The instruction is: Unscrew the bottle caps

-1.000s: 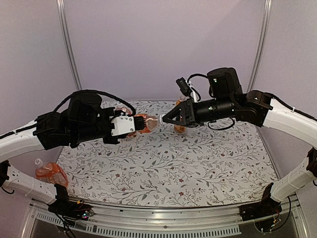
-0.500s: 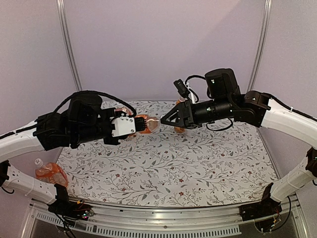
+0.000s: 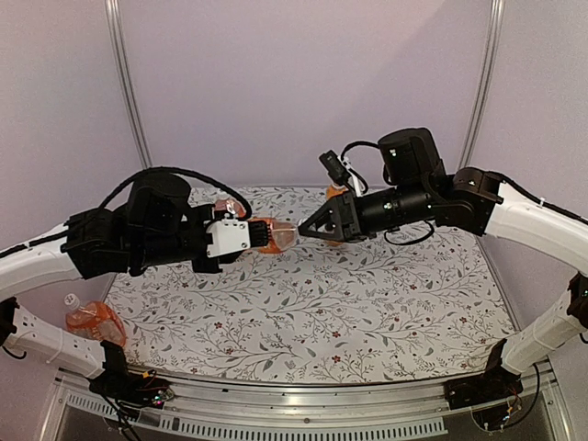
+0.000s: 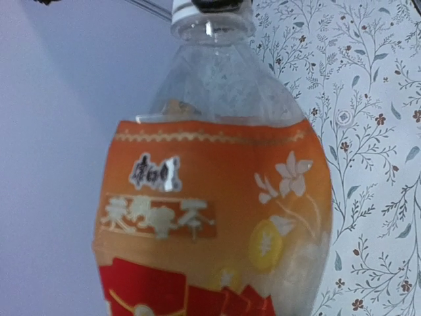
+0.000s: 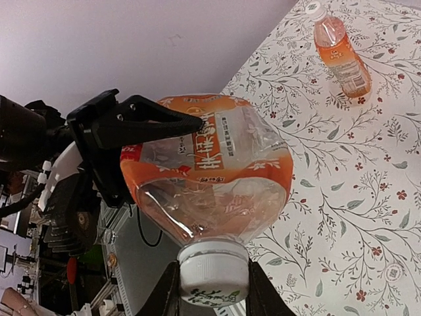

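A squat bottle (image 3: 278, 236) of orange drink with an orange label hangs level over the table, with my left gripper (image 3: 260, 235) shut on its body. One black left finger (image 5: 148, 122) lies along the bottle (image 5: 210, 158) in the right wrist view. My right gripper (image 5: 214, 293) is shut on its white ribbed bottle cap (image 5: 214, 270), one finger on each side. From above, the right gripper (image 3: 300, 230) meets the bottle's neck. The left wrist view is filled by the bottle (image 4: 217, 217) and shows the cap (image 4: 210, 9) at the top, but no left fingers.
A slimmer capped bottle (image 5: 342, 56) stands on the flowered tablecloth (image 3: 312, 312). Another squat bottle (image 3: 92, 322) lies at the near left by the left arm. More orange (image 3: 334, 241) shows behind the right gripper. Lilac walls close the back and sides.
The right wrist has rolled and shifted a little to the left, its fingertips staying at the cap. The left gripper and the bottle have sunk slightly.
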You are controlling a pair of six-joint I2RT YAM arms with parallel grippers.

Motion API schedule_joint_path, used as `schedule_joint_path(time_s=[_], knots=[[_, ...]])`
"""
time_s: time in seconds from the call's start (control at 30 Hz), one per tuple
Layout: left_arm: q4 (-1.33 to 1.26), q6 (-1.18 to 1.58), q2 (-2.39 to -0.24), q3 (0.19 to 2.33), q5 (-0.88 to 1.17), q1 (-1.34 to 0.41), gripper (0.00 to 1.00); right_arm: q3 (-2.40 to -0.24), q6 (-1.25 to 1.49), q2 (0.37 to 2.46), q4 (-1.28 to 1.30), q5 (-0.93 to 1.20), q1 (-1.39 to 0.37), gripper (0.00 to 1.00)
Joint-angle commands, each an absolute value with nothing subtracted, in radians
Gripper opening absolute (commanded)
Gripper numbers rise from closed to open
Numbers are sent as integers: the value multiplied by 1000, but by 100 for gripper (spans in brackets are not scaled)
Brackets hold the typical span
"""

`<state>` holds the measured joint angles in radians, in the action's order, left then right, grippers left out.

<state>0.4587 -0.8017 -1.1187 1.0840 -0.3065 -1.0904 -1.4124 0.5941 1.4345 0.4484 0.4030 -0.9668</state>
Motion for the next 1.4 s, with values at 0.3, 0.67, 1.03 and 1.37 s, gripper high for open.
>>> schedule_joint_path(time_s=[0.3,0.67,1.03,1.37], knots=[[883,-545,-1153,1302,307,-1106,22,-1452,-219,1336,648,310,-1129,0],[906,-539,-1199,1339,355,-1106,21,-1511,-540,1358,820,196,-1133,0],[747,-584,-1169,1245,84,-1106,21,-1419,-315,1247,648,-40,-1133,84],[520,-713,-1152,1156,-195,-1110,22,-1380,220,1153,610,-60,-1093,99]])
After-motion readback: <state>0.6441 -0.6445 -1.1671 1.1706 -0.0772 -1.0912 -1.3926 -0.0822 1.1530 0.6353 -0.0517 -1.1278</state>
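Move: Between the right fingertips, practically at the hand point, sits the white cap of the bottle that the left hand holds. That cap lies about 8 cm to the left hand's right, 1 cm nearer the base and some 4 cm higher. From the right hand, the dark-label bottle stands roughly 30 cm ahead, 10 cm right and 20 cm below; the standing orange bottle is about 29 cm ahead, 17 cm left and equally low. Twisting bottle and cap against each other, both hands draw back some 7 to 9 cm, the right rolling the pinched cap about 60 degrees counter-clockwise as seen along its fingers, the left tipping the bottle some 35 degrees the other way. The right fingers then open wide and back off the cap rightward, up and a little forward; the left, grip kept, swings forward about 5 cm, undoing roughly half its turn. ##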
